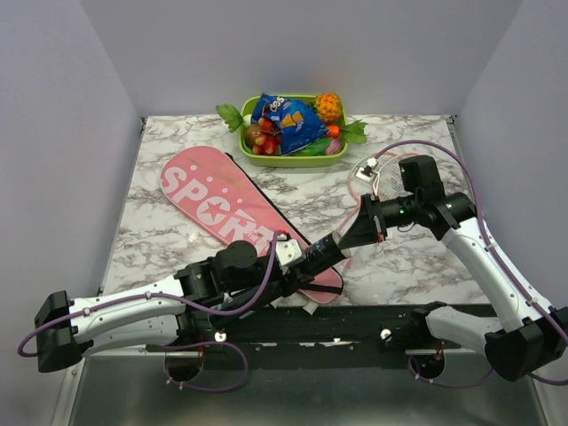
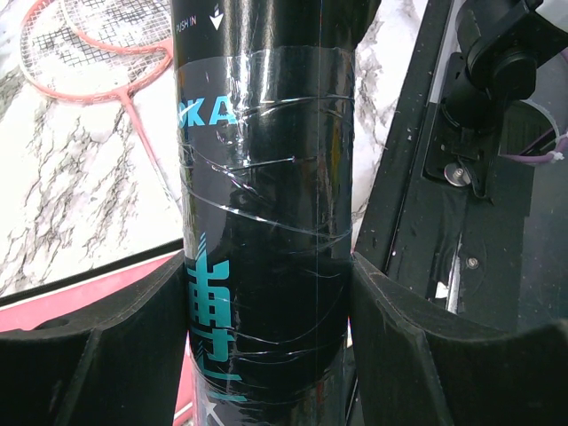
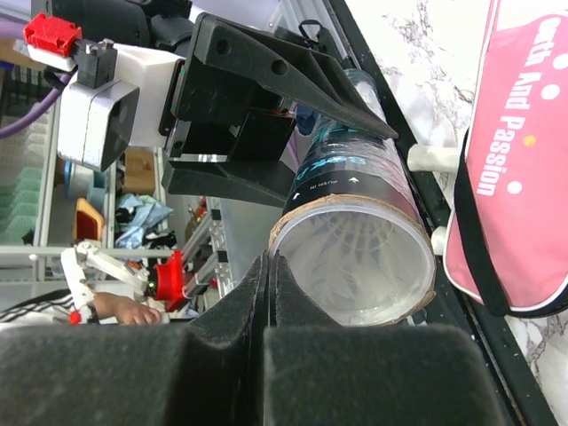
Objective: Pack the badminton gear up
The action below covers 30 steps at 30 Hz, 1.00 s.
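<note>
The long black tube [image 1: 321, 250] hangs tilted over the table's near edge, my left gripper [image 1: 288, 266] shut around its middle; in the left wrist view both fingers [image 2: 417, 346] press the tube [image 2: 266, 177]. My right gripper [image 3: 269, 259] is shut, with nothing seen between its fingers and its tips at the rim of the tube's end [image 3: 355, 257]. White shuttlecock feathers show through the translucent cap. The pink bag [image 1: 222, 204] lettered "SPORT" lies flat at centre-left. Two pink-framed rackets [image 2: 89, 44] lie on the marble, partly under my right arm [image 1: 417, 209].
A green tray [image 1: 257, 160] of toy fruit and a blue snack packet [image 1: 288, 120] stands at the back centre. Grey walls close in the table on three sides. A black rail [image 1: 355, 319] runs along the near edge between the arm bases.
</note>
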{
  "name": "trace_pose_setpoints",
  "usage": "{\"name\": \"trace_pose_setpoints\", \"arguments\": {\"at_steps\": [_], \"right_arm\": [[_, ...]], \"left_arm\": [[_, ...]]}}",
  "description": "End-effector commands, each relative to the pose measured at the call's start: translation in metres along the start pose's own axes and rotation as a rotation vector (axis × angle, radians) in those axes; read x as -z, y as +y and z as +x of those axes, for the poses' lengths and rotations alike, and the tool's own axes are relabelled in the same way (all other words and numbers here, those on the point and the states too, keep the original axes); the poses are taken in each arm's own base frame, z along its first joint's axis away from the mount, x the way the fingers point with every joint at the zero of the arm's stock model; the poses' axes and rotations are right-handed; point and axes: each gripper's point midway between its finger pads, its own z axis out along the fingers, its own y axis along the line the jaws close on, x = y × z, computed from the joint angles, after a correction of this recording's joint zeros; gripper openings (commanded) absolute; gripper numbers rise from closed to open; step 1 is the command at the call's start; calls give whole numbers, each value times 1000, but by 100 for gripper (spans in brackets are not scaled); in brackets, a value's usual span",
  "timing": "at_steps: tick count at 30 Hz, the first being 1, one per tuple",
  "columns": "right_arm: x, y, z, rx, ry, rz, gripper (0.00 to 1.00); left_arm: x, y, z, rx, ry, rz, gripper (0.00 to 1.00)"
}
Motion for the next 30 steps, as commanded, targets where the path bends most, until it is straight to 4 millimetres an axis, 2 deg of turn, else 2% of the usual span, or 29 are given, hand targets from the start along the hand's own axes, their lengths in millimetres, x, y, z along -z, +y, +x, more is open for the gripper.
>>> {"name": "trace_pose_setpoints", "arguments": {"at_steps": [1,4,12,19,30], "right_arm": [[-4,8,15,-32,58,-44,12],[-6,5,18,-43,60,-49,20],[-10,4,17,-61,55,-65,24],[-15,8,8,-53,19,-114,32],[-23,5,-9,-94,-21,-134,40]], "left_arm": [[2,7,-10,1,-43,-41,0],[3,7,-11,1,-46,-41,0],[2,8,-15,-2,-51,-57,0],[3,5,-22,-11,-68,-53,0],[4,-11,-51,-30,-137,-41,0]]}}
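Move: The open mouth of the shuttlecock tube lies just off the right fingertips, its centre about 2 cm ahead, 2 cm left and 2 cm lower. The left hand, gripping the tube, has that mouth some 5 cm ahead, 9 cm to its right and 2 cm higher. From the right hand, the bag's narrow end is about level and 5 cm left, and the racket handles are level and 13 cm left, both some 22 cm below. Right fingers part partway at the tube's rim as the hand eases about 2 cm left and up. ##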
